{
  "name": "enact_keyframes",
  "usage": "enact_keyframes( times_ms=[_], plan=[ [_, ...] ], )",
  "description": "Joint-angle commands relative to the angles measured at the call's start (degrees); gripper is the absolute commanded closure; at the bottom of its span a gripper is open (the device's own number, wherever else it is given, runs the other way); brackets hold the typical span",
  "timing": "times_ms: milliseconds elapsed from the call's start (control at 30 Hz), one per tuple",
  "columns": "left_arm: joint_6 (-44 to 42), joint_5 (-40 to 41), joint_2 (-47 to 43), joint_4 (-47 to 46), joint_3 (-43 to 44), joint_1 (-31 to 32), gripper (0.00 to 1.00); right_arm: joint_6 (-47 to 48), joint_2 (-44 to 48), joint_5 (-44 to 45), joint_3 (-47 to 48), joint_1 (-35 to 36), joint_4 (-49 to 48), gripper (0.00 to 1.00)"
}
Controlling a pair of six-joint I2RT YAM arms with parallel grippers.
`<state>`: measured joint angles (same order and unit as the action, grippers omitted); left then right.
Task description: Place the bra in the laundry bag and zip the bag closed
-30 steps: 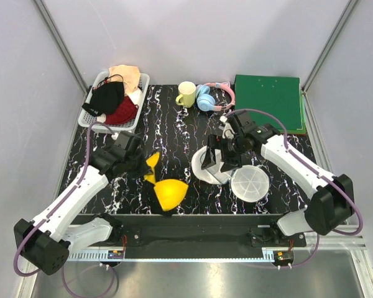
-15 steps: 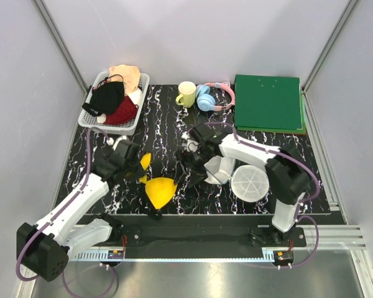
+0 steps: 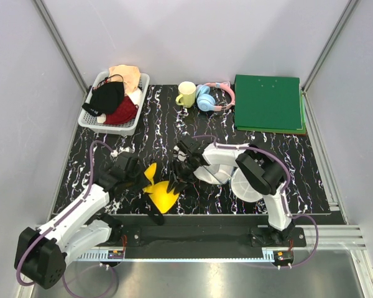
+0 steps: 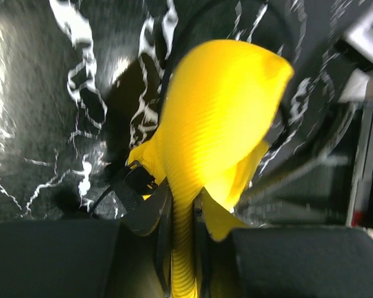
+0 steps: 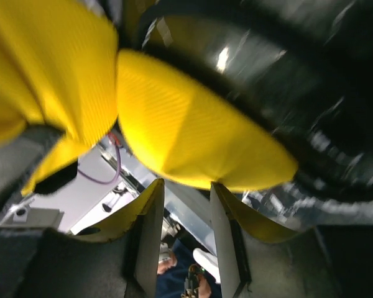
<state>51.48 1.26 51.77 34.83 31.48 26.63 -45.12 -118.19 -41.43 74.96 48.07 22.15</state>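
The bright yellow bra hangs bunched near the table's front edge, left of centre. My left gripper is shut on it: in the left wrist view a fold of yellow fabric runs between the fingers at my left gripper, and one cup bulges beyond them. My right gripper reaches in from the right. It stands open, with a yellow cup's lower edge just at its fingertips. The white mesh laundry bag lies open to the right, one half partly behind the right arm.
A white slatted basket with black, dark red and peach garments stands at the back left. A yellow mug, blue and pink headphones and a green board line the back. The table's front edge lies just below the bra.
The right arm swung left from the laundry bag to the bra, its jaws narrowing. The left gripper came down with the bra, which stayed near the front edge.
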Motion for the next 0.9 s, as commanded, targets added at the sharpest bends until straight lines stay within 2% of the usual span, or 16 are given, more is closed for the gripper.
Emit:
enact_keyframes(
  times_ms=[0,100,133,233,333,367,433,467,533,600,633,767,867],
  plan=[
    [1.07,-4.68,-2.45,-2.57,-2.22,-0.09,0.82,-3.04,-3.71,3.63,2.11,0.27,-4.75,0.58],
    [0.37,-5.91,-2.64,-2.75,-1.78,0.0,0.72,-1.38,-5.82,5.92,5.89,-0.61,-4.22,0.58],
    [0.2,-6.87,-2.46,-2.75,-1.52,-0.09,0.6,0.54,-6.52,6.01,7.38,-1.92,-3.44,0.58],
    [-0.86,-9.33,-1.24,-3.45,-0.99,-0.09,0.42,5.65,-8.54,6.27,14.32,-5.52,2.09,0.55],
    [-2.87,-11.01,0.6,-3.54,0.23,-0.09,0.32,13.11,-7.59,7.76,21.18,-7.64,16.98,0.52],
    [-4.19,-11.45,0.88,-3.45,0.94,-0.09,0.29,15.13,-6.8,9.16,23.46,-8.08,19.92,0.48],
    [-5.34,-11.71,1.84,-1.53,4.09,-0.09,0.26,19.71,-2.95,12.84,23.83,-8.08,24.32,0.43],
    [-6.3,-11.72,2.11,-0.47,5.33,-0.26,0.25,20.68,-1.7,13.47,22.61,-8.08,26.34,0.35],
    [-7.27,-12.59,2.46,2.16,9.27,-0.53,0.22,22.62,1.37,14.53,20.5,-8.26,28.46,0.28],
    [-8.41,-14.25,2.99,3.14,11.31,-1.58,0.12,23.15,2.96,15.67,19.35,-8.26,29.0,0.22],
    [-8.77,-17.83,3.51,3.23,11.93,-2.19,0.1,23.06,4.18,16.03,18.57,-8.26,29.17,0.22],
    [-10.88,-22.61,6.67,7.97,15.62,-4.48,0.1,22.89,5.43,14.27,18.47,-8.26,28.83,0.2],
    [-11.14,-21.3,6.15,10.69,15.8,-5.27,0.16,23.24,5.17,12.17,18.29,-8.26,28.39,0.18]
  ],
)
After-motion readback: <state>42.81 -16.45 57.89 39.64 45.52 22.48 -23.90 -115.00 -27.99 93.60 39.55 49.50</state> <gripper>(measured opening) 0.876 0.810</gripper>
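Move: Just behind the left fingers, which still pinch the bra, its near yellow cup lies about 4 cm back, 7 cm to the right and 4 cm below. From the half-open right fingers that cup is roughly 3 cm back, 4 cm left and about 1 cm below. The laundry bag's open body lies some 15 cm right of the right hand and 8 cm ahead, its round lid about 28 cm right and 1 cm ahead, both slightly below. Dipping 2 cm beside the near cup, the right hand sweeps about 12 cm forward as it rises, carrying the cup over the rest of the bra, then swings back and right towards the laundry bag, still rising, fingers tilting up and spreading. The left fingers open wide and let go of the bra low down, drift right, then lift about 7 cm clear. ##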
